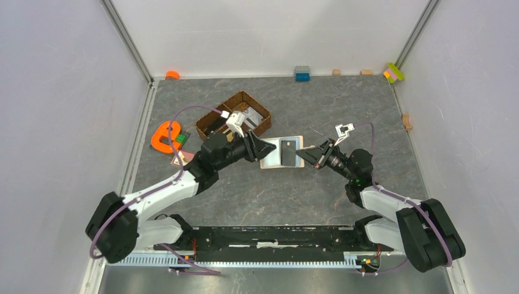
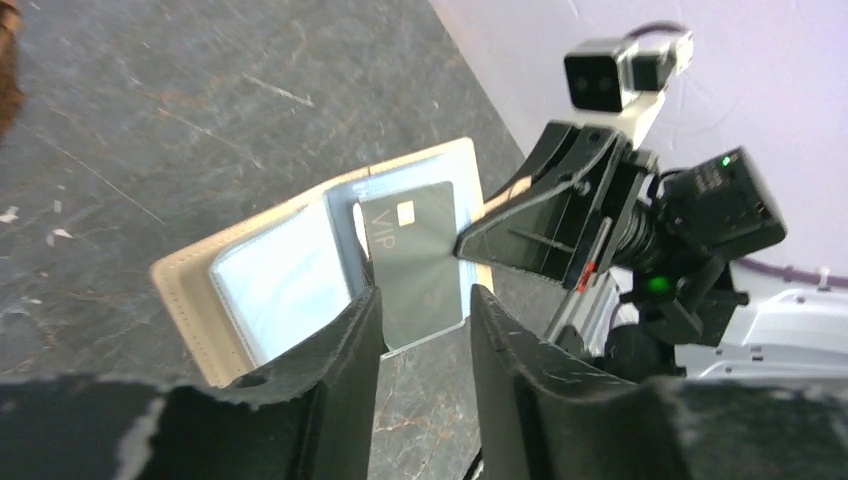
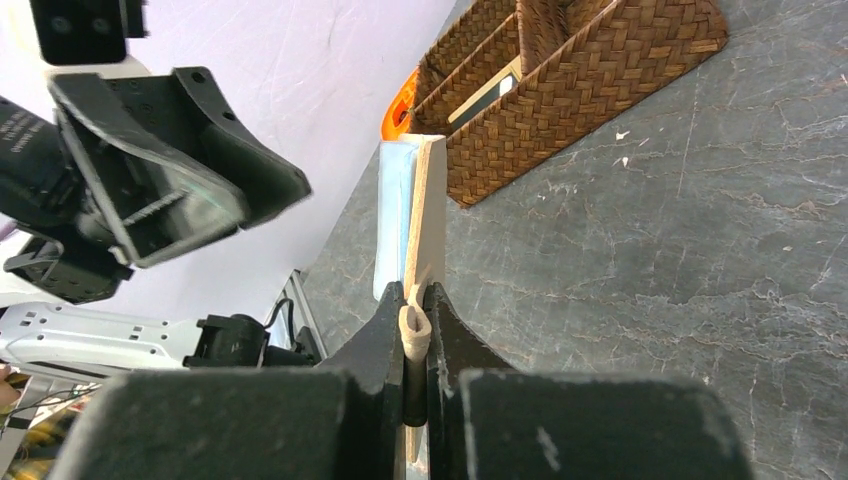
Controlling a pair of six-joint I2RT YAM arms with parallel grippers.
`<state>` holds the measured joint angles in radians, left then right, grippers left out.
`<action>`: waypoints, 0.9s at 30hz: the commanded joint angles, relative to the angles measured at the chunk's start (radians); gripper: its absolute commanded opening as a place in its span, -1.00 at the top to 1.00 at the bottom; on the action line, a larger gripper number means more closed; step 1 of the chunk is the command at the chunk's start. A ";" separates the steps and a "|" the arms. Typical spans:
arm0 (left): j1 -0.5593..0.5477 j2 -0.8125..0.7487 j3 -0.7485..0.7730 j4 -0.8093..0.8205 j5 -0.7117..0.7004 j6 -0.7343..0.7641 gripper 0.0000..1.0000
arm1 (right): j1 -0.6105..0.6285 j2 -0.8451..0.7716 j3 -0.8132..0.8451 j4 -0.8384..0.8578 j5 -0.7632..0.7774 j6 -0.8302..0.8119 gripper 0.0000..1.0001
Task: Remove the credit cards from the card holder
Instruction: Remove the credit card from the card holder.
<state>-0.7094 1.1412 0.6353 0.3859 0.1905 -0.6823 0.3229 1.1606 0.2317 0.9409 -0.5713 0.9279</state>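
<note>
The beige card holder lies spread open, clear sleeves facing up. A dark grey credit card marked VIP rests on its right half, its near corner sticking out past the sleeve. My left gripper is open, its two fingers still short of that near corner with nothing between them. The right gripper is shut on the holder's little tab and holds that edge up off the table. From above, the two grippers face each other across the holder.
A brown wicker basket stands just behind the left gripper. An orange letter toy and small pale flat pieces lie at the left. A blue block and a few small blocks sit along the back wall.
</note>
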 commanded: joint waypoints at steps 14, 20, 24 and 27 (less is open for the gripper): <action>0.006 0.302 0.096 0.173 0.276 -0.121 0.24 | -0.020 0.002 0.005 0.124 -0.037 0.097 1.00; 0.034 0.328 0.068 0.336 0.380 -0.202 0.46 | -0.019 0.020 0.005 0.138 -0.050 0.106 1.00; 0.034 0.313 0.057 0.397 0.410 -0.222 0.56 | -0.020 0.037 0.012 0.124 -0.058 0.098 1.00; 0.035 0.287 0.045 0.418 0.415 -0.223 0.58 | -0.019 0.040 0.021 0.091 -0.054 0.074 1.00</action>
<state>-0.6605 1.4746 0.6773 0.6247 0.5194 -0.8413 0.2955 1.1851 0.2317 1.0412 -0.5934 1.0252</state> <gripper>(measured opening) 0.221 0.050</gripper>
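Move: The gray VIP card, sitting in the open card holder, lies about 6 cm to the right of the left hand, 1 cm back and roughly 6 cm below. The holder's middle is some 4 cm right, 1 cm back and 7 cm below; the wicker basket is about 13 cm ahead, 13 cm left and 18 cm below. From the right hand, which already pinches the holder's right edge, the card lies about 4 cm left, straight across and level. Down and to the right, the left hand drops some 6.5 cm towards the gray card's left edge while sliding about 4.5 cm across, then comes back up nearly 2 cm. Its fingers narrow from half open to a small gap at that edge, the wrist tipping down and turning clockwise. The right hand keeps its pinch on the holder and lifts it slightly. ##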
